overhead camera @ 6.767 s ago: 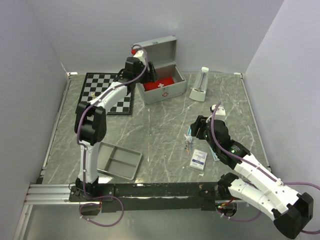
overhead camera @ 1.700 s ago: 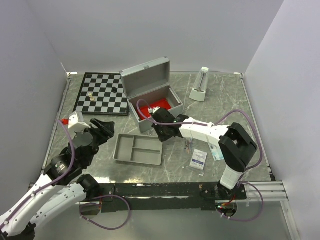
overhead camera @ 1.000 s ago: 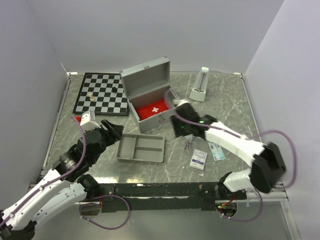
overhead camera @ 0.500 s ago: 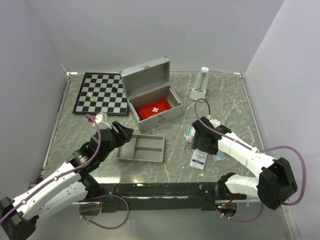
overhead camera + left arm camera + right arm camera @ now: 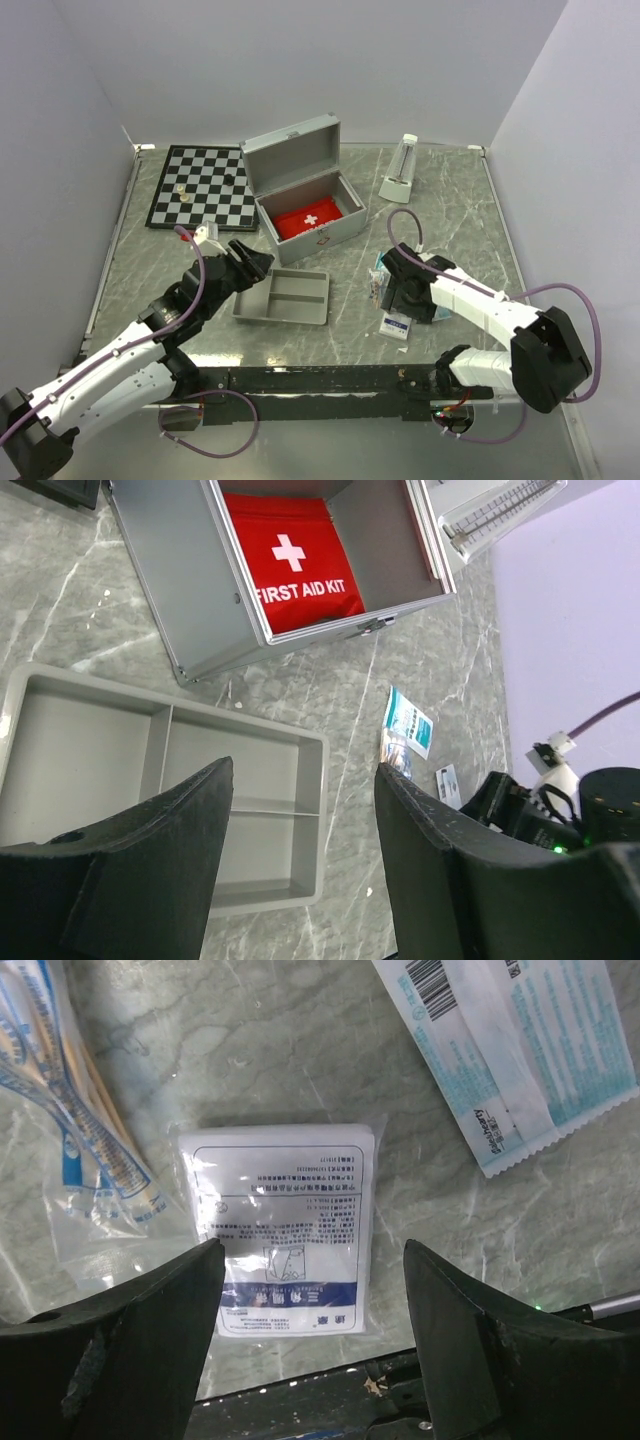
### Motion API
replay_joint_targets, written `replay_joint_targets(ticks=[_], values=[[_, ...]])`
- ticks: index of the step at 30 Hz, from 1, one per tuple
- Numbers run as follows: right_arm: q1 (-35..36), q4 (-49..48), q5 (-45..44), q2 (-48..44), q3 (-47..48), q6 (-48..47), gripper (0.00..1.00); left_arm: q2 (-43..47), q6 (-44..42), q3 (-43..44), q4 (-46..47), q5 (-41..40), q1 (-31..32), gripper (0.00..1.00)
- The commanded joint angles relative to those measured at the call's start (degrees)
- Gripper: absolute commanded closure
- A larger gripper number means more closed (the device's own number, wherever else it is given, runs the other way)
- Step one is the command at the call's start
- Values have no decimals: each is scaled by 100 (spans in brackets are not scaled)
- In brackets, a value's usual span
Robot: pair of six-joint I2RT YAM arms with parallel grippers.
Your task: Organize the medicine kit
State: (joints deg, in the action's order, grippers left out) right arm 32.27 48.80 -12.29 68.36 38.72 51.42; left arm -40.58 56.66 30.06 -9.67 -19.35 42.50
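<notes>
The medicine kit (image 5: 318, 200) is a silver case standing open at mid-table, lid up, with a red first-aid pouch (image 5: 306, 221) lying inside. The left wrist view shows the kit (image 5: 200, 610) and the pouch (image 5: 290, 565) beyond a grey three-compartment tray (image 5: 100, 770). My left gripper (image 5: 305, 770) hangs open and empty above the left part of the tray (image 5: 283, 296). My right gripper (image 5: 312, 1250) is open and empty just over a white printed packet (image 5: 285, 1225), its fingers on either side of the packet's near end. A swab packet (image 5: 90, 1170) and a teal-and-white sachet (image 5: 520, 1050) lie beside the packet.
A chessboard (image 5: 205, 187) with a few pieces lies at the back left. A white upright gadget (image 5: 400, 170) stands right of the kit. The black base rail (image 5: 320, 380) runs along the near edge, close to the white packet (image 5: 396, 324).
My right gripper has come down lower over the packets at the front right and opened wider. My left arm has drawn back from the kit to the tray, still open.
</notes>
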Motion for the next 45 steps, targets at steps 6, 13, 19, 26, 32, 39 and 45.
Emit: replay_joint_targets(ticks=[6,13,19,26,32,39,45], values=[[34,-511,236,397,-242,70,21,147,38,26,36,-7,-5,37],[34,-845,474,363,-470,17,32,287,55,17,-87,-77,-14,37],[165,-223,228,-690,-322,61,47,270,73,26,-114,-95,-14,37],[885,307,-1,-1387,706,-53,72,217,-15,210,-281,-244,-14,37],[2009,-640,314,-886,1788,-596,81,611,2,456,-895,-604,-14,37],[2292,-3366,1984,447,2138,-1133,86,1674,292,641,-1730,-1403,-5,37],[2345,-4246,2582,2065,2938,-1441,85,2308,442,667,-2345,-1756,-5,36]])
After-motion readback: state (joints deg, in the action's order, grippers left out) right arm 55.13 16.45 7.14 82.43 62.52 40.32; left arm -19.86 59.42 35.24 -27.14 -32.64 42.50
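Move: The white packet lies nearly under the right hand's open fingers, some 2 cm to the left and 3 cm below. The swab bag is about 8 cm ahead and 8 cm left of that hand, the blue-white pack about 5 cm ahead and 9 cm right, and the grey tray roughly 30 cm left and 6 cm ahead, all lying on the table. From the left hand, the packet is some 37 cm right, 11 cm back and 18 cm lower. The right fingers close on the white packet after sinking a couple of centimetres onto it, and keep it pinched as the hand lifts some 15 cm and sweeps about 26 cm left to the grey tray, turning counter-clockwise with the fingertips swinging out left and forward. Late on, the open left hand clears away left and up, about 10 cm. ##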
